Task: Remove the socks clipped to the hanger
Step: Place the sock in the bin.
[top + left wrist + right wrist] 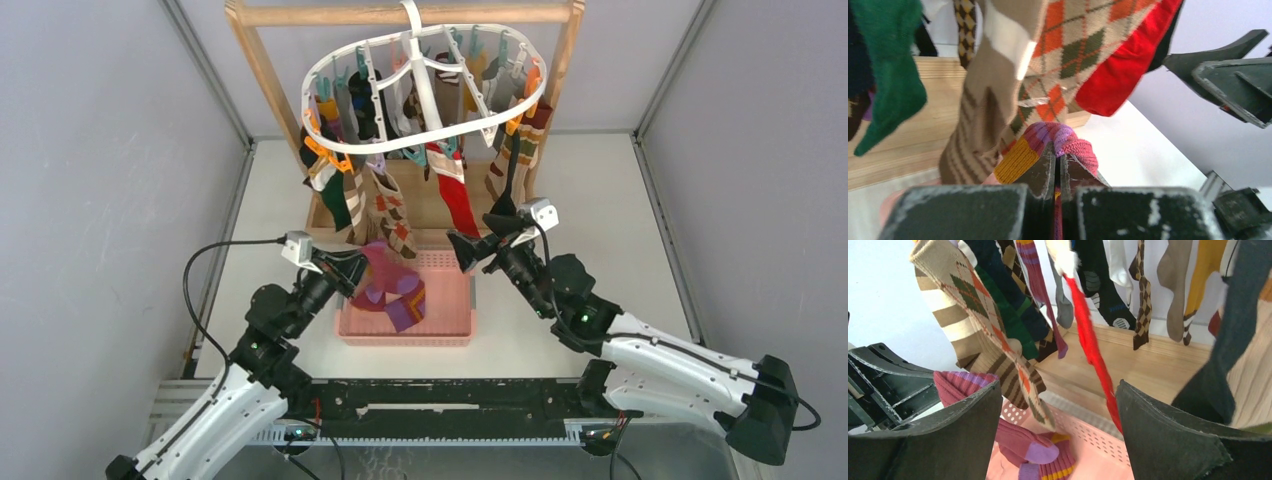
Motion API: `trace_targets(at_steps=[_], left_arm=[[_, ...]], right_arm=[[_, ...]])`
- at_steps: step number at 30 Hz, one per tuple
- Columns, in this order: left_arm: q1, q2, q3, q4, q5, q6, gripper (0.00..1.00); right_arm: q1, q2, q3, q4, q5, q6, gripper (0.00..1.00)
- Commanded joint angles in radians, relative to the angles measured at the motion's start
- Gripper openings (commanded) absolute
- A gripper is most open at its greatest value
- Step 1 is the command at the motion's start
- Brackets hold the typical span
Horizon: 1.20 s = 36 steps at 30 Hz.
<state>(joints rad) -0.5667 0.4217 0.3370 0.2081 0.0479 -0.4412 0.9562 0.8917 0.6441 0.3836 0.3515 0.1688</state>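
The white oval hanger (425, 88) hangs from a wooden stand, with several socks clipped around it. My left gripper (352, 268) (1058, 159) is shut on a maroon, purple and yellow striped sock (385, 268) (1080, 149), holding it over the pink basket. My right gripper (478, 232) (1058, 410) is open and empty, just in front of the hanging red sock (455, 190) (1093, 350), which dangles close to its right finger (1173, 440). An argyle sock (395, 215) (998, 340) and a brown striped sock (978, 125) hang between the two grippers.
The pink perforated basket (450, 300) (1108, 445) sits on the table under the hanger, with a maroon and purple sock (408, 305) (1018, 440) in it. The wooden frame stand (400, 14) and its base board (1158, 370) rise right behind. Grey walls enclose the table.
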Motion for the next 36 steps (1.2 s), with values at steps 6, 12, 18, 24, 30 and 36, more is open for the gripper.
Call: trace_targets(at_steps=[6, 12, 18, 24, 30, 36], left_arm=[[-0.159, 0.140, 0.080, 0.175, -0.045, -0.003, 0.00], [-0.235, 0.263, 0.062, 0.258, -0.148, 0.012, 0.00], [-0.287, 0.409, 0.078, 0.321, -0.202, 0.024, 0.00], [-0.305, 0.532, 0.079, 0.369, -0.227, 0.022, 0.02], [-0.313, 0.637, 0.096, 0.391, -0.229, 0.029, 0.19], [-0.314, 0.715, 0.112, 0.404, -0.228, 0.033, 0.50]], right_arm=[[-0.002, -0.161, -0.090, -0.062, 0.050, 0.067, 0.90], [-0.001, -0.240, -0.142, -0.106, 0.066, 0.080, 0.90], [0.000, -0.295, -0.185, -0.122, 0.064, 0.094, 0.90], [-0.002, -0.305, -0.212, -0.122, 0.069, 0.100, 0.90], [-0.002, -0.292, -0.223, -0.110, 0.066, 0.099, 0.90], [-0.004, -0.271, -0.233, -0.094, 0.065, 0.100, 0.91]])
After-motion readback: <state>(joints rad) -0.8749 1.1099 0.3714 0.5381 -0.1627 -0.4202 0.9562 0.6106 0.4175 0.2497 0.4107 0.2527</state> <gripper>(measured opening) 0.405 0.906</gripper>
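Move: My left hand already holds the maroon-purple sock. The pink bin's middle lies about 7 cm to its right, 6 cm ahead and 20 cm below, with the socks already in the bin 5 cm right, 6 cm ahead. The hanging argyle sock is 6 cm right, 8 cm ahead; the red sock some 17 cm right, 9 cm ahead. From my empty right hand, the bin is about 12 cm left, 5 cm ahead, well below. I carry the sock with my left hand to the right, then mostly down into the space above the pink bin, about 10 cm across and 11 cm down, tipping the fingers some 15 degrees downward. Near the bottom I spread the shut fingers to nearly half open to let the sock go. My open, empty right hand backs off about 5 cm to the right and 6 cm down, away from the hanging red sock. ##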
